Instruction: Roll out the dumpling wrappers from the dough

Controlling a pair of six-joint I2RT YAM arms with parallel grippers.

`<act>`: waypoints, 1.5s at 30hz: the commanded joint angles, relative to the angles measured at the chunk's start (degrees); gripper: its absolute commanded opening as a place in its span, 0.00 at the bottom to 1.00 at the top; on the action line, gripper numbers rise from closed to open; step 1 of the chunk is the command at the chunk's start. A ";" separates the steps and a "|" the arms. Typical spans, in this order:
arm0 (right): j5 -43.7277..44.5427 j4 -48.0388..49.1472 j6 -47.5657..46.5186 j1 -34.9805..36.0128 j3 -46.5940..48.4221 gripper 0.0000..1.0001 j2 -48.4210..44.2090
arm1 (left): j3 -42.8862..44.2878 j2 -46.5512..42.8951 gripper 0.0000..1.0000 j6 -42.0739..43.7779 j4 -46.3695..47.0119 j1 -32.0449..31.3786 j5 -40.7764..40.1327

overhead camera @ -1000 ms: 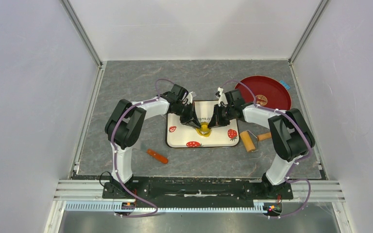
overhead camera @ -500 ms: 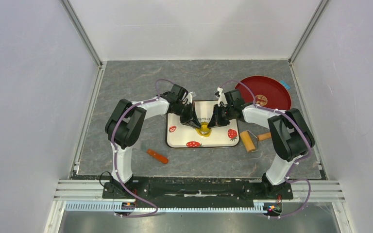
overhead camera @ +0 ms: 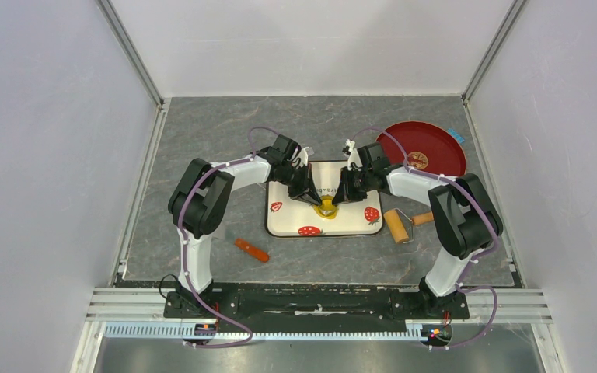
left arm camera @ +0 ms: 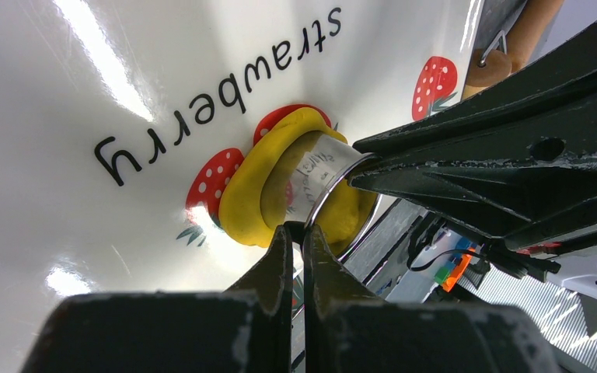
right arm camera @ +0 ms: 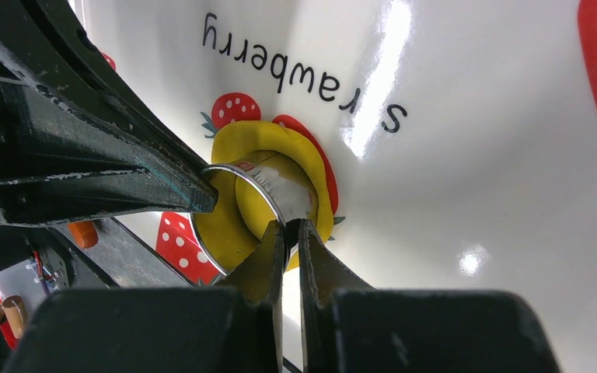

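A flattened patch of yellow dough (overhead camera: 327,207) lies on the white strawberry-print tray (overhead camera: 288,221), near its front middle. A small metal ring cutter (left arm camera: 334,167) stands pressed into the dough (left arm camera: 242,203). My left gripper (left arm camera: 298,230) is shut on the ring's rim from one side. My right gripper (right arm camera: 290,225) is shut on the ring cutter (right arm camera: 268,190) from the opposite side, with dough (right arm camera: 311,167) around it. In the top view the two grippers (overhead camera: 317,198) (overhead camera: 339,197) meet over the dough. No separate cut wrapper shows.
A tan wooden roller (overhead camera: 397,225) lies on the table just right of the tray. A red round plate (overhead camera: 435,144) sits at the back right. An orange tool (overhead camera: 252,249) lies in front of the tray's left corner.
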 commanded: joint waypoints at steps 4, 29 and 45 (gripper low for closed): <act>7.97 -7.39 -4.41 2.99 -3.75 0.02 6.31 | -3.95 8.67 0.02 1.97 -3.99 -1.98 -12.87; 5.21 -9.44 -5.41 2.99 0.97 0.37 3.10 | -4.77 5.48 0.17 3.36 -4.43 -1.98 -12.67; 6.65 -13.39 -6.71 2.99 6.03 0.68 0.84 | 0.72 2.74 0.35 6.79 -10.75 -1.98 -13.69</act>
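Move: The metal ring cutter stands in the flattened dough with its rim pinched from both sides. Its middle lies some 3 cm to the right of the left hand and 2 cm to the left of the right hand, about 1 cm back from and 1 cm below each. The rolling pin's roller lies about 14 cm to the right of the right hand and 5 cm back. The orange handle lies some 17 cm to the left of the left hand and 11 cm back. The ring cutter's rim is let go by both hands, the right one first and wider. The right hand rises slightly, dips, then drifts about 1 cm left over the ring and up again as its fingers spread to nearly two thirds. The left hand stays in place at its side, tilting some 5 degrees while its fingers part to about a third. ##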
